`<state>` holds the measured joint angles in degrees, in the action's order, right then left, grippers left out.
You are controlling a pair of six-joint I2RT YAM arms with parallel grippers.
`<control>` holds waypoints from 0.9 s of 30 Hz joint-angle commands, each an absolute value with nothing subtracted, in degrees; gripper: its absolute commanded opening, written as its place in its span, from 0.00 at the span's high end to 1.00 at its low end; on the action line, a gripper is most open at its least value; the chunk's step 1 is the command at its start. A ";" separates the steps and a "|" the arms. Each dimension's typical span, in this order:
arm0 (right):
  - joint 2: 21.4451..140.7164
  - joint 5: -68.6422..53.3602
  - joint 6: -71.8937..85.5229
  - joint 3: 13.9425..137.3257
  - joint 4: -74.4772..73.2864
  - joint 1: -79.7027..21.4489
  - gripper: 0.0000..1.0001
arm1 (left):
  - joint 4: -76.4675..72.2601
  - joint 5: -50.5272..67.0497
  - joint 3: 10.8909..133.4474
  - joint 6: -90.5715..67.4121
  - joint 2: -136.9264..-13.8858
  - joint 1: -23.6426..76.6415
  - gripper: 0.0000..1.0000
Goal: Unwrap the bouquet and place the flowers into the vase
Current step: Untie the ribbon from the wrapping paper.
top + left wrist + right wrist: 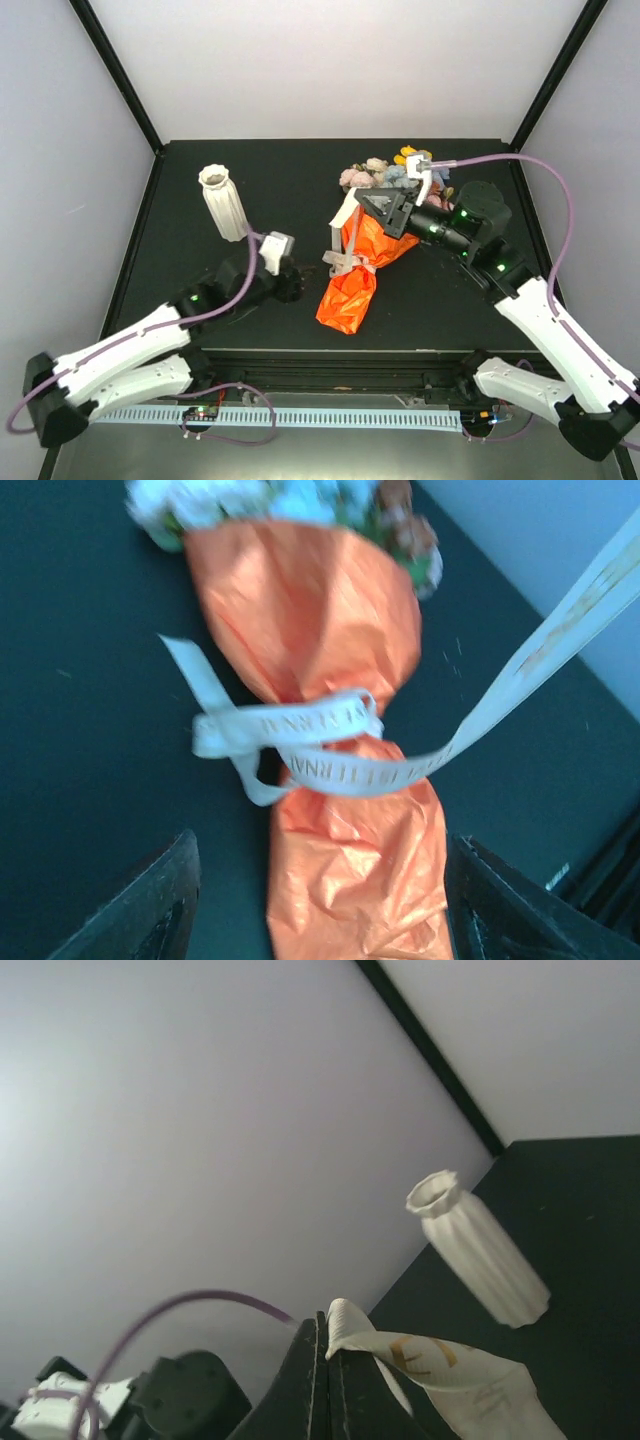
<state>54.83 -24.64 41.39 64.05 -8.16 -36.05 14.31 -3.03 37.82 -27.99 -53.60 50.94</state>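
Note:
The bouquet (358, 270) lies on the black table, its orange paper (310, 630) tied at the waist by a cream ribbon (300, 730). The flowers (385, 170) stick out at its far end, blurred in the left wrist view (270, 500). My right gripper (351, 207) hangs above the bouquet, shut (325, 1345) on one end of the ribbon (440, 1365), which rises taut from the knot. My left gripper (325, 910) is open, hanging above the table to the left of the bouquet. The ribbed off-white vase (222, 203) stands upright at the back left (480, 1250).
White walls with black corner posts close in the table (200, 160) on three sides. The left arm's purple cable (240, 280) loops beside the vase. A perforated rail (300, 415) runs along the near edge by the arm bases.

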 commanded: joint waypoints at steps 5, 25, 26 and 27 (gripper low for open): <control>65.78 -32.14 43.15 67.77 -3.46 -42.72 0.99 | 27.78 -20.97 41.75 -22.10 -35.24 48.85 0.29; 74.97 -7.73 19.52 78.69 -33.15 -46.50 0.52 | 30.72 -20.36 41.36 -20.08 -25.61 48.90 0.10; 74.84 -6.34 19.56 77.69 -34.02 -46.19 0.52 | 29.82 -19.82 40.33 -20.71 -26.53 48.84 0.09; 74.72 -4.77 19.86 76.56 -34.91 -45.81 0.52 | 29.24 -19.54 39.18 -22.46 -27.64 48.80 0.07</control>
<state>76.20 -13.91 23.75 79.11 -26.59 -47.05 29.93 -20.97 41.91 -20.27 -24.58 49.08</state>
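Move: The ribbon's knot lies about 9 cm ahead of the right hand, 3 cm to its left and 40 cm below; this hand already grips one ribbon end. The flowers are some 28 cm ahead of it and 11 cm to its right. From the empty left hand the knot is roughly 10 cm ahead, 11 cm to the right and 17 cm lower, while the vase stands 17 cm ahead and 21 cm to the left. Drawing the ribbon end left across the bouquet, the right hand travels about 12 cm while sinking, then the shut fingers open halfway as it swings a little back right, forward and farther down, fingertips tipping down some 25 degrees. The left hand withdraws left and up, away from the knot, fingers rising and opening wider. ##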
